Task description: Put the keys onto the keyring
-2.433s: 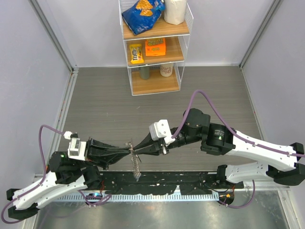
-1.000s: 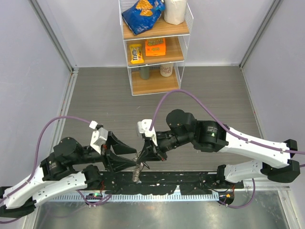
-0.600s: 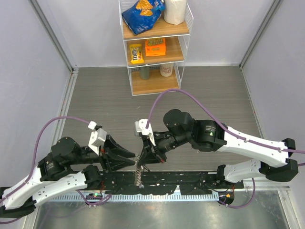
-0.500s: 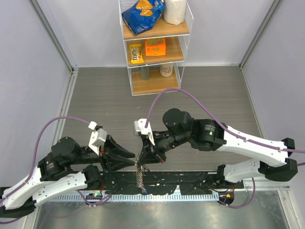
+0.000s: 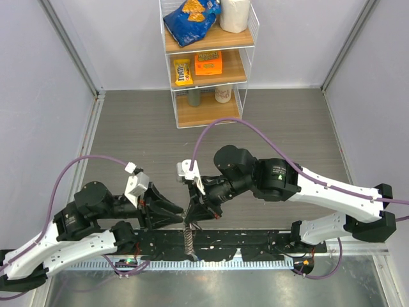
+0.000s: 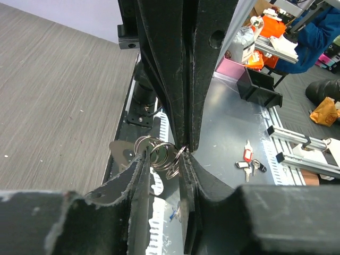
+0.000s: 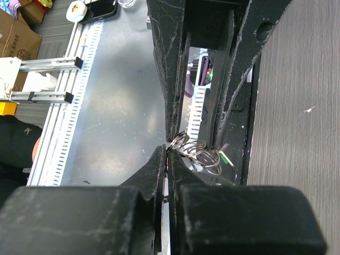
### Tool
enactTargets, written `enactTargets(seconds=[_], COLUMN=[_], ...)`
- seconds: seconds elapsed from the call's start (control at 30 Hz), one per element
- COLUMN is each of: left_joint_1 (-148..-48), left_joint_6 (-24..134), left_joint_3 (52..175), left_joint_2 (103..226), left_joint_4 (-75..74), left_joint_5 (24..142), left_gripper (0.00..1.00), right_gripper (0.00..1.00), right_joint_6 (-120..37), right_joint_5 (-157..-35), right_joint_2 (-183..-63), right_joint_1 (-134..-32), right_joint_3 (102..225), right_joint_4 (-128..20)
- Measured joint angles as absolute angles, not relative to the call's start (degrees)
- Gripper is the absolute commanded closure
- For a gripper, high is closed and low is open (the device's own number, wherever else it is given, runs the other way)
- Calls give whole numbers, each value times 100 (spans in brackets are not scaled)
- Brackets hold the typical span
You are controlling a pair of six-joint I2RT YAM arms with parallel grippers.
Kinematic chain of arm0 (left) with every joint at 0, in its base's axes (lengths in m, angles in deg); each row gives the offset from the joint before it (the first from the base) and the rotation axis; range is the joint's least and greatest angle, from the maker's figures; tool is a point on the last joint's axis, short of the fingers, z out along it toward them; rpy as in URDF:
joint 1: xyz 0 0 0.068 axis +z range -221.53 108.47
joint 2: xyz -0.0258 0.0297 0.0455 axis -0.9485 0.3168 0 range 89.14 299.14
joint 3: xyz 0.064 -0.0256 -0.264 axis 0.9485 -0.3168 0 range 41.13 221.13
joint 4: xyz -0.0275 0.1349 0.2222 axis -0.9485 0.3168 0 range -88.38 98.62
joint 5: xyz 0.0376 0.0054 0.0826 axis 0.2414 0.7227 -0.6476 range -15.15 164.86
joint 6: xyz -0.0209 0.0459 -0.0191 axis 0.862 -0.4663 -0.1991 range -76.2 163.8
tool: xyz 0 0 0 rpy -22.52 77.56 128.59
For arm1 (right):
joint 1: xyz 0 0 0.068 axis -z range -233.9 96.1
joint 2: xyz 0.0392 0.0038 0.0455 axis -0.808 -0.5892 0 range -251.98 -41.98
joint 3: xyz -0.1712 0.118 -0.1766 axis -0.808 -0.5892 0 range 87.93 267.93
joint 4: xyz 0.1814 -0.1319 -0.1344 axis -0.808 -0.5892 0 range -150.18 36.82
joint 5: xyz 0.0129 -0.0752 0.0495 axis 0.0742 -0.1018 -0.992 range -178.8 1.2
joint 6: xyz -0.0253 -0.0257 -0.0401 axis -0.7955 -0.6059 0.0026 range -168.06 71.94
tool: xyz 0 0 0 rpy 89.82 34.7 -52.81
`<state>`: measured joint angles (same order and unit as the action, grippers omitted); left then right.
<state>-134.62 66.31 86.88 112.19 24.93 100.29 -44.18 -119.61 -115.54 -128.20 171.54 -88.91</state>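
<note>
The keyring (image 6: 159, 154) is a bunch of linked silvery rings held by my right gripper above the table's near edge. My left gripper (image 6: 162, 159) has its fingers closing on either side of the bunch. My right gripper (image 7: 168, 151) comes from the opposite side and pinches one ring at the bunch's edge. A green key (image 7: 226, 158) hangs on the rings. A blue key (image 6: 172, 214) dangles below. The chain of rings (image 5: 189, 240) hangs down from my right gripper. Several loose keys (image 6: 248, 163), one red-headed, lie on the metal bench.
A wire shelf (image 5: 208, 64) with snack bags and boxes stands at the back of the grey floor. The black rail (image 5: 211, 246) of the arm bases runs below the grippers, with the metal bench (image 5: 255, 288) in front.
My left jaws have opened and are now closing on the ring bunch. The right arm has shifted slightly left with the ring in its pinch, and the chain has swung a little.
</note>
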Motion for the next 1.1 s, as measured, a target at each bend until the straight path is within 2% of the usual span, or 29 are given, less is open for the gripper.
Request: enactTargets(seconds=[0.07,0.17,0.63,0.7,0.77,0.8,1.07,1.1], left_joint_1=[-13451,-13449,-13447,-13447,-13447,-13447,-13447,-13447], left_joint_6=[6624,6604,6620,6620,6615,6622,6569,6561], left_joint_3=[8688,8688,8688,8688,8688,8688,8688,8688], left_joint_2=[11232,11234,11335,11335,11335,11335,11365,11365], left_joint_4=[2509,2583,2616,2616,2618,2620,2631,2631], left_joint_5=[10046,10070,10317,10317,10319,10326,10394,10394], left_gripper=[80,82,79,84,98,100,100,100], right_gripper=[95,95,95,95,94,95,94,88], right_joint_6=[-4379,-4324,-4313,-4311,-4309,-4309,-4291,-4294], right_joint_5=[-11945,-11912,-11700,-11700,-11700,-11700,-11705,-11703], right_joint_2=[-11576,-11587,-11736,-11736,-11738,-11738,-11738,-11736], right_joint_1=[-12820,-12829,-12831,-12831,-12831,-12831,-12831,-12831], right_joint_3=[17185,17220,17370,17370,17370,17370,17370,17370], right_joint_4=[-8945,-9061,-9079,-9077,-9079,-9079,-9131,-9131])
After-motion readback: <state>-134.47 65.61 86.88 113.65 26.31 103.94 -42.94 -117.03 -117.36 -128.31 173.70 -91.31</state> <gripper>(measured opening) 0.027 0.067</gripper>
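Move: Just ahead of both sets of fingertips is the wire keyring: its coil's middle lies about 1 cm forward and 1 cm to the right of the left hand's point, level with it, already between that hand's half-open fingers. The chain hangs from it, some 5 cm below that hand and 1 cm to its right, neither ahead nor back. For the right hand, which already holds the keyring, the coil is about 1 cm forward, 1 cm left and level; the green-tagged key hangs roughly 3 cm forward, 2 cm left and 3 cm down. Easing back and down by about 1 cm each way, the left hand turns a few degrees clockwise, narrows its fingers around the keyring's wire, pauses there, then shuts them almost fully, pinching the wire right beside the right fingertips. The right hand stays shut on the keyring, shifting only some half a centimetre forward and left. ##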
